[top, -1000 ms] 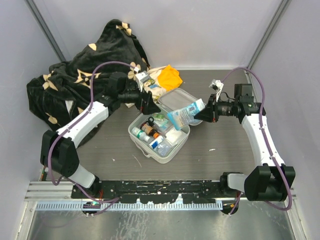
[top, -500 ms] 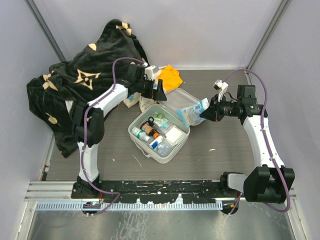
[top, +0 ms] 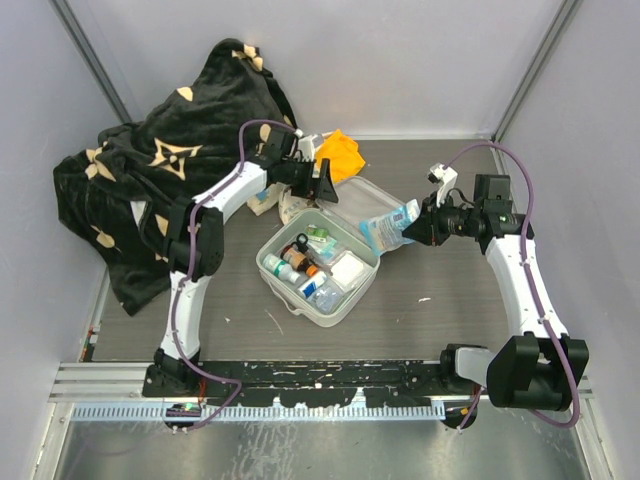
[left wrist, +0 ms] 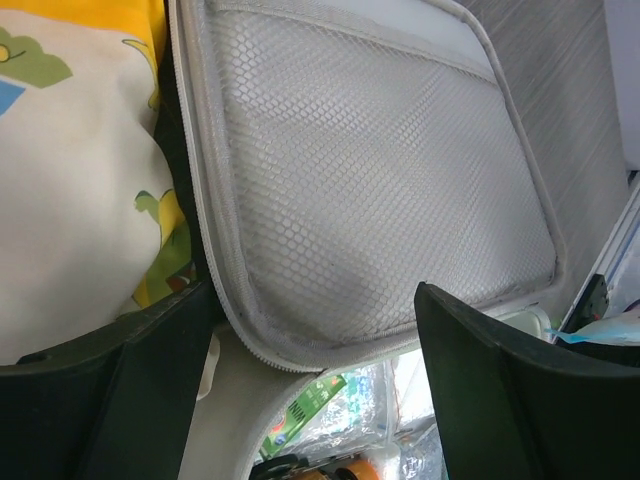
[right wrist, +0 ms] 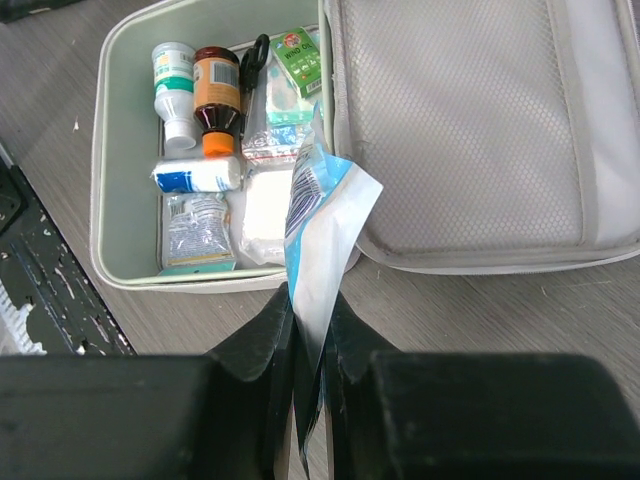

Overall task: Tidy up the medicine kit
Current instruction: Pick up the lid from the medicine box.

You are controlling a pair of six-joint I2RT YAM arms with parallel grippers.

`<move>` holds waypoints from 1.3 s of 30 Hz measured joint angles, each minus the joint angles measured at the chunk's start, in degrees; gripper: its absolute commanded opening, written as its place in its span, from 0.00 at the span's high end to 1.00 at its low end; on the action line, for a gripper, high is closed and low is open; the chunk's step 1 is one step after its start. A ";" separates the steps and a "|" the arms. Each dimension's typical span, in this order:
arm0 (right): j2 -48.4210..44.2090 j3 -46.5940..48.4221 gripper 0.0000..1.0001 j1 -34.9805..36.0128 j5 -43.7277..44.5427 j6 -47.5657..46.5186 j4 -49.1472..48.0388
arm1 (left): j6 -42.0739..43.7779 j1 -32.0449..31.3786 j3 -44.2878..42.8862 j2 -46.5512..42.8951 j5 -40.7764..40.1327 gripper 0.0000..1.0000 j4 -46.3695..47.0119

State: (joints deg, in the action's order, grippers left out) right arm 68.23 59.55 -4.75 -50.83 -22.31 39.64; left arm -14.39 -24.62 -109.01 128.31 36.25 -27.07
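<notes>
The medicine kit [top: 268,262] lies open mid-table, its tray holding bottles [right wrist: 215,85], sachets and a gauze pad. Its mesh-lined lid [top: 365,200] lies flat behind the tray. My left gripper [top: 325,185] stands open at the lid's back-left corner. In the left wrist view the lid's zip edge [left wrist: 250,330] curves between the two wide-apart fingers of the left gripper [left wrist: 315,330]. My right gripper [top: 415,228] is shut on a blue-and-white packet [top: 390,225]. The packet [right wrist: 320,220] hangs over the lid's right edge, pinched in the right gripper [right wrist: 310,330].
A black blanket with tan motifs [top: 150,170] is heaped at the back left. A printed cloth bundle with orange fabric [top: 335,155] lies just behind the lid, its dinosaur print [left wrist: 70,180] beside my left finger. A small white scrap [top: 425,298] lies on the table.
My left gripper has moved back and to the right, from the tray's left side to the lid's back corner. The right gripper has drawn the packet slightly to the right.
</notes>
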 measured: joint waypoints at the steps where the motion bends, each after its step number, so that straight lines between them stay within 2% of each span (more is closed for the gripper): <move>1: 0.02 -0.07 0.95 -0.07 0.22 0.00 -0.02 | -0.02 0.00 -0.52 0.48 0.46 0.21 -0.22; 7: 0.02 -0.15 0.95 -0.37 0.92 -0.02 -0.24 | -0.31 -0.31 -5.27 3.69 2.82 0.21 -2.58; 15: 0.02 -0.33 0.96 -0.52 1.97 -0.02 -0.39 | -1.55 -0.87 -13.60 9.38 4.35 0.14 -5.75; 21: 0.02 0.31 0.97 -0.59 4.04 0.22 -0.39 | -2.29 -1.46 -17.40 12.37 5.03 0.18 -6.86; 27: 0.94 4.79 0.97 -0.59 9.42 2.86 -0.28 | -3.23 -1.79 -21.38 15.34 7.37 0.30 -7.02; 33: 2.86 10.75 0.98 -0.63 16.37 5.31 -0.13 | -3.13 -1.88 -21.49 15.37 10.88 0.47 -6.38; 39: 6.08 16.20 0.98 -1.16 21.49 5.95 0.66 | -2.32 -1.88 -21.49 15.37 14.58 0.59 -5.88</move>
State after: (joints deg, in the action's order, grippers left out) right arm 74.30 75.75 -5.91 -29.34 -16.36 40.29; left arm -16.71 -26.50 -130.50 143.68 50.83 -32.95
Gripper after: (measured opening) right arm 0.182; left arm 0.455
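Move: The lid's middle lies roughly 11 cm to the left hand's right, 5 cm back and 4 cm lower, its nearest corner and rim already at the open fingertips. The medicine box's middle is about 18 cm straight back from that hand and 6 cm lower; the yellow cloth is about 8 cm ahead, 4 cm right and 4 cm below. From the right hand, which already holds the blue packet, the lid is some 10 cm left, 3 cm ahead and 14 cm below, and the box 21 cm left, 9 cm back and 15 cm down. The left hand works about 5 cm to the right, fingers slanting down to the right with the lid's rim between them, dipping a little and rising again as it turns slightly clockwise and pushes the lid's left side along, then closes its wide-open fingers to about half around that rim. The right hand keeps its grip on the blue packet and first barely drifts, then swings forward, right and up, away from the medicine box, turning some 20 degrees clockwise. ##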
